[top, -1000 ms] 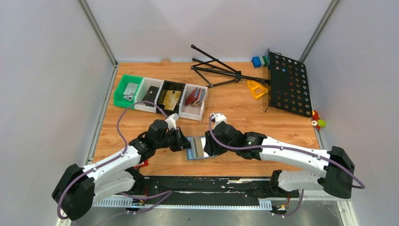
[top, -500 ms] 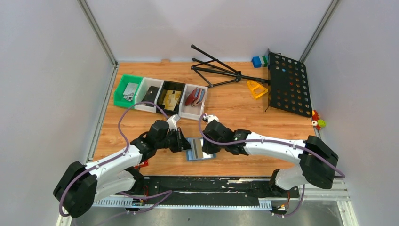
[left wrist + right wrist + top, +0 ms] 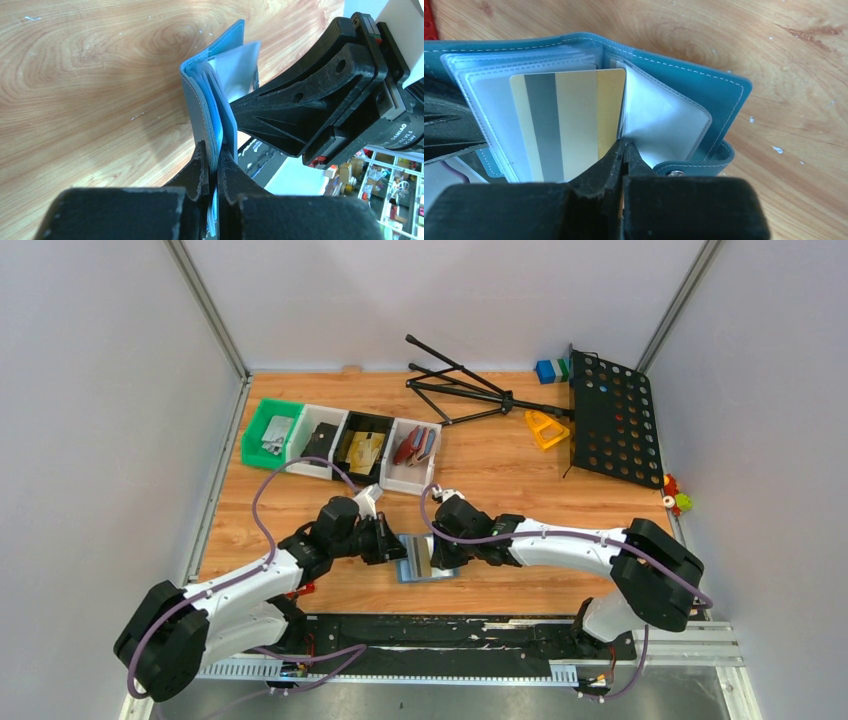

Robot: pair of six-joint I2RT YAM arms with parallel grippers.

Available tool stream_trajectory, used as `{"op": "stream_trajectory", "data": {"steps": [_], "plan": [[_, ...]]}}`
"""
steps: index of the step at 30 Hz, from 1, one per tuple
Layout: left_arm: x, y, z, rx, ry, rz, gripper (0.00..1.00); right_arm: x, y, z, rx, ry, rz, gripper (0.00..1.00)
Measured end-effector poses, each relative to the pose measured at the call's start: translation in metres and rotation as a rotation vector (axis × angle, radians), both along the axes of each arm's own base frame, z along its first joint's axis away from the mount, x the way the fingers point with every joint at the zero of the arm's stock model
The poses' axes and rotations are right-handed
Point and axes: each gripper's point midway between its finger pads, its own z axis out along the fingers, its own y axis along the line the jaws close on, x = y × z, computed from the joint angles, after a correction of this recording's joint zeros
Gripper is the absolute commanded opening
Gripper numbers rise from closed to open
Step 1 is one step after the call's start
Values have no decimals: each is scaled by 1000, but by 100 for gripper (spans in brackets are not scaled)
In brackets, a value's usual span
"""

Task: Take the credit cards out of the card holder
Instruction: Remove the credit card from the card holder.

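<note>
The slate-blue card holder (image 3: 425,558) lies open on the wood table between both arms. My left gripper (image 3: 398,545) is shut on its left half, fingers pinching the cover and clear sleeves (image 3: 215,150); that half of the card holder (image 3: 205,100) stands up on edge. A gold-tan and grey credit card (image 3: 569,120) sticks out of a clear sleeve inside the card holder (image 3: 724,95). My right gripper (image 3: 624,145) is shut on that card's lower right corner, reaching in from the right (image 3: 440,555). Other cards are hidden in the sleeves.
A row of bins stands at the back left: green (image 3: 268,435), white (image 3: 315,440), black (image 3: 362,448), and white (image 3: 412,452) holding a dark red wallet. A folded tripod (image 3: 460,390), perforated black music-stand plate (image 3: 610,418), yellow piece (image 3: 546,428) and small toys (image 3: 676,500) lie at the back right.
My right gripper has slid left into the open card holder and closed on the card's corner; its elbow swung left. The left gripper keeps its hold and has not moved.
</note>
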Motion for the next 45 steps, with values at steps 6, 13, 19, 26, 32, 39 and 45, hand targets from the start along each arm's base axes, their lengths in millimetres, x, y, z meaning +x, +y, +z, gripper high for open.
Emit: {"op": "stream_trajectory", "data": {"steps": [6,13,19,26,32,39,45], "plan": [[-2,-2,-7,-18,-2,-15,0,-5,1,-4,29,31,11,0],[-6,-2,-21,-30,2,-27,0,-11,9,-17,79,90,27,0],[-9,-1,-28,-28,6,-30,0,-15,9,-26,128,145,24,0],[-8,-2,-29,-38,-1,-35,0,-17,19,-28,173,179,39,0],[-8,-3,-29,-43,-3,-39,0,-17,20,-28,184,189,41,0],[-8,-2,-30,-35,-5,-40,21,-14,12,-29,205,202,26,0],[-11,-2,-31,-37,-2,-50,36,-14,15,-31,215,212,30,0]]}}
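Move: The partly exposed credit card centres about 3 cm to the right hand's left, straight ahead 0 and roughly level, its bare gold edge beside the shut fingertips. The holder's white empty pocket lies about 2 cm ahead and 2 cm right of that hand; the white bin of pocket knives is some 21 cm ahead and 5 cm left. For the left hand, which still pinches the holder's left edge, the card is about 4 cm right, 1 cm back and 2 cm below. Shut right fingertips bear on the card's bare edge beside the spine and shove it left, going down about 3 cm overall with some 1.5 cm each left and back, the fingers swinging to point more left and less forward. The left hand keeps its pinch on the holder's edge while sinking about 3 cm and slightly back, holds there, then opens to roughly a third. ##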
